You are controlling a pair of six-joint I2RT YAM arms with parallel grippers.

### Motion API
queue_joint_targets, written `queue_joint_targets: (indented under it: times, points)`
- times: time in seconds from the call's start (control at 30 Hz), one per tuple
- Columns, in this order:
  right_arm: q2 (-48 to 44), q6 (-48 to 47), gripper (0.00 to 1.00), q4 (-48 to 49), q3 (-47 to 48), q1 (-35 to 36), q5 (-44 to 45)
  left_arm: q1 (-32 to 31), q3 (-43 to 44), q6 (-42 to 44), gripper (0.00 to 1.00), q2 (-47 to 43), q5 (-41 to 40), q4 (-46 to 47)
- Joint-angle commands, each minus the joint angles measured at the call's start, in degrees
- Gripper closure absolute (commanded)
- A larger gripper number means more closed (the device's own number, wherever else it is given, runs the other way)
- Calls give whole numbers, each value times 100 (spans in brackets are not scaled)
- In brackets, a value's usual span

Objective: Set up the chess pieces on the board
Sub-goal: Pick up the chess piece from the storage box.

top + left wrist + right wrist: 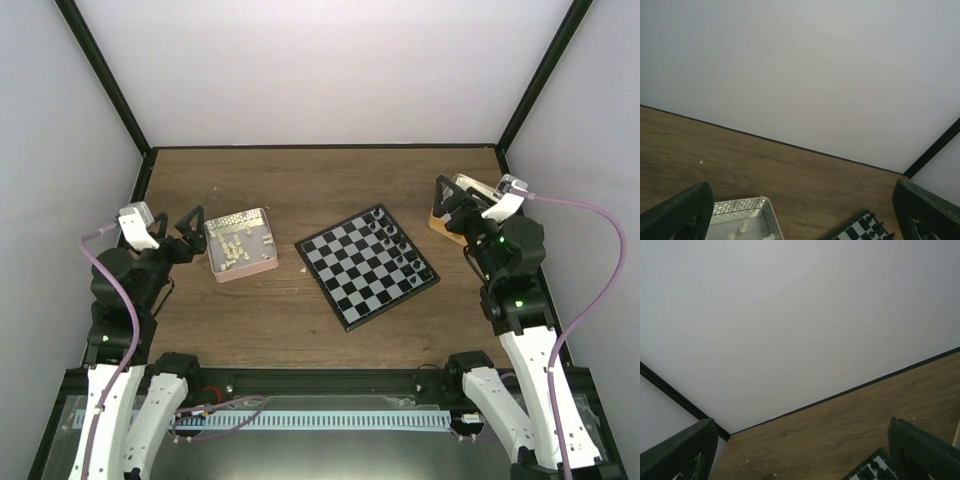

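The board (362,270) lies turned at an angle in the middle of the table. Several black chess pieces (396,240) stand in rows along its far right side. Cream-white chess pieces (234,251) lie loose in a pink-sided tin (247,270) left of the board. My left gripper (193,234) hovers open just left of that tin, holding nothing. My right gripper (448,207) is open and empty too, right of the board. The left wrist view has the left gripper (801,200), the tin's corner (740,206) and a board corner (862,231). The right wrist view shows the same board corner (871,469).
A yellow tin (442,219) sits at the right edge, mostly hidden behind my right gripper. White walls with black posts close in the wooden table (300,180) on three sides. The arm bases and a rail (320,415) line the near edge.
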Motion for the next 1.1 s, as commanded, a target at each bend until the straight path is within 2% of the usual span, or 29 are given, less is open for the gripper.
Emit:
queue_joint_targets:
  times: [0.0, 0.13, 0.27, 0.4, 0.53, 0.57, 0.7, 1.07]
  points:
    - [58, 368, 5, 562, -74, -181, -656, 95, -147, -118, 0, -37, 309, 461]
    - [142, 496, 2, 744, -184, -228, -1015, 123, -229, -202, 0, 57, 776, 592]
    - [329, 299, 6, 835, -136, -251, -1832, 135, -428, -278, 0, 62, 1710, 1130]
    - [573, 141, 8, 875, -111, -264, -2384, 141, -755, -489, 0, 198, 2136, 1644]
    - [745, 112, 9, 984, -194, -272, -2740, 139, -751, -539, 0, 824, 2302, 1342]
    - [794, 119, 9, 1009, -221, -267, -2836, 132, -722, -534, 5, 1032, 2340, 1235]
    - [958, 138, 13, 1085, -369, -271, -2971, 85, -545, -612, 20, 1763, 1933, 704]
    - [1327, 115, 36, 857, -482, -271, -2865, 23, 292, -500, 43, 3698, 607, -807]
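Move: The storage box with the loose white pieces has its middle about 12 cm ahead of my left hand, 3 cm to its right and 34 cm below. The chess board's middle lies some 34 cm to my left hand's right, 6 cm ahead and 35 cm down. From my right hand the storage box is about 41 cm left, 9 cm ahead and 37 cm below, the board roughly 10 cm left and 3 cm ahead. I swing my left hand about 5 cm right at first, then drop it some 16 cm and bring it 8 cm forward towards the white pieces, tipping the fingers down about 35 degrees and narrowing them to a bit over half open. My right hand slides 7 cm left towards the board, turns about 25 degrees counter-clockwise, then sinks 6 cm, partly closing. ##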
